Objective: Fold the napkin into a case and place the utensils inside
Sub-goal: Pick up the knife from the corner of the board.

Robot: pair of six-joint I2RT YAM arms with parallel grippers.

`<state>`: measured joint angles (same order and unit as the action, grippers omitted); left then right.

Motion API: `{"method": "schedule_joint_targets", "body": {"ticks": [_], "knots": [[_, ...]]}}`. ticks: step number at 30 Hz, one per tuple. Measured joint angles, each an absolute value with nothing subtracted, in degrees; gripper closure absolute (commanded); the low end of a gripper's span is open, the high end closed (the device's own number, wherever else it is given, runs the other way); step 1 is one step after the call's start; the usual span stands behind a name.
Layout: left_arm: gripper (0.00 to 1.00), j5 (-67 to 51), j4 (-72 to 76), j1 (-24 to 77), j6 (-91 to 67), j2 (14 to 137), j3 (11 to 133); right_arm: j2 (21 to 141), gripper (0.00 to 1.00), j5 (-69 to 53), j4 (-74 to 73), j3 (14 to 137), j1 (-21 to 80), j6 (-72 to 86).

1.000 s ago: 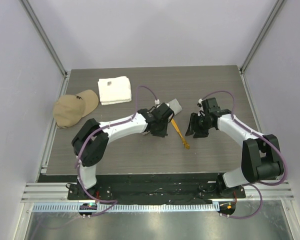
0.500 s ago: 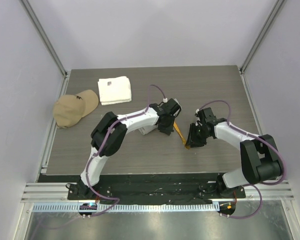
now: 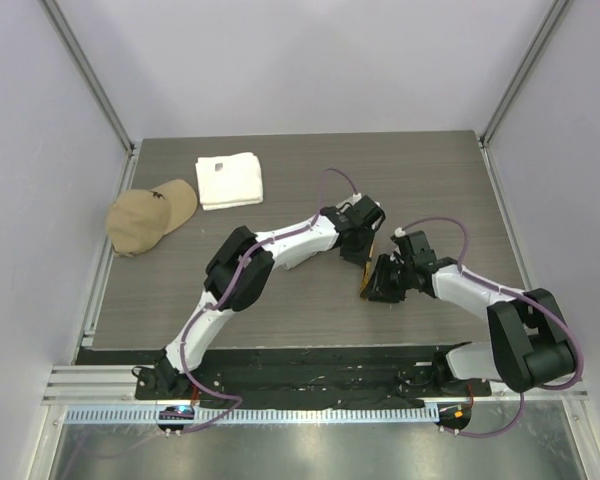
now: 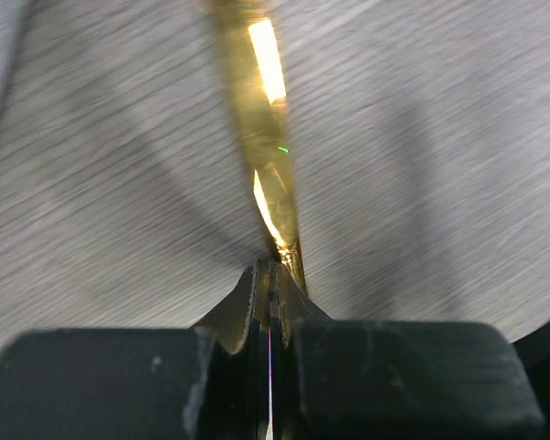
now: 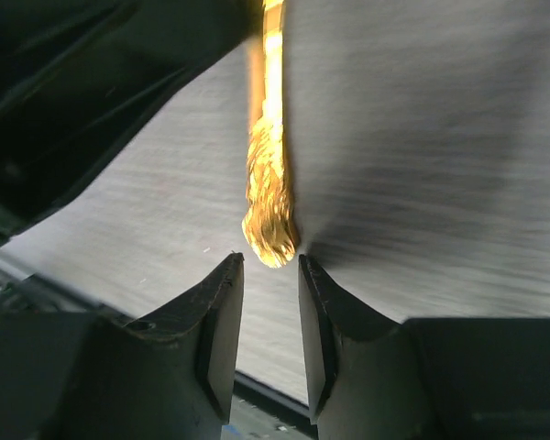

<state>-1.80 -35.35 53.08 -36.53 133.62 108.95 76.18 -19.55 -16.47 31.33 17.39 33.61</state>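
Note:
The orange-yellow utensil (image 3: 367,275) lies slanted at mid-table between my two grippers. My left gripper (image 3: 365,250) is shut, and in the left wrist view the far end of the shiny golden utensil (image 4: 268,137) meets the tips of the left gripper (image 4: 273,266) and looks pinched there. My right gripper (image 3: 374,286) is open, its fingers a small gap apart. In the right wrist view the utensil's crinkled end (image 5: 270,215) sits just ahead of the right gripper (image 5: 268,261), touching neither finger. The napkin is partly hidden beneath the left arm, and the other utensils are hidden or out of view.
A folded white towel (image 3: 229,180) lies at the back left of the dark wood-grain table (image 3: 280,310). A tan cap (image 3: 150,217) sits at the table's left edge. The left arm stretches across the middle of the table.
My left gripper swept right across the table and stayed shut, the utensil shifting with it. The right gripper came nearer and leftward and its jaws narrowed. The grey cloth seen earlier still shows in part beneath the left arm.

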Motion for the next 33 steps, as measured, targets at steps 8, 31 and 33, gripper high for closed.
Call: {"method": "schedule_joint_targets", "body": {"ticks": [8,31,33], "knots": [[0.99,-3.5,-32.0,54.4,-35.5,134.2,109.1,69.1,0.57,-18.5,-18.9,28.0,17.9,39.4],[0.39,-3.9,-23.9,52.1,-26.5,109.2,76.1,74.4,0.00,-9.4,-37.2,45.0,7.0,39.5],[0.41,-4.1,-20.4,52.2,-25.1,106.7,72.7,75.4,0.00,-8.0,-38.9,46.5,7.0,40.7]]}}
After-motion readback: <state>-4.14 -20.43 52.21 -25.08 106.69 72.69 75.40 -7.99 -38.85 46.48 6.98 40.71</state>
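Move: Right beside the left hand's closed fingertips, about 1 cm to their right, lies the middle of the knife, its blade pointing forward; its handle end sits at the right hand's part-open tips. From the right hand, the knife's middle is some 8 cm straight ahead and about 1 cm lower. The folded napkin's middle lies roughly 7 cm ahead and 8 cm left of the left hand, at table height. Pushing on to the right against the knife with shut tips for about 2 cm, the left hand then reverses, lifts and swings some 10 cm left and 5 cm back, opening beside the handle end. The right hand eases back 2 cm at that end, then goes some 8 cm right, forward and up, opens wide, turns about 20 degrees clockwise and sinks slightly near the blade. ##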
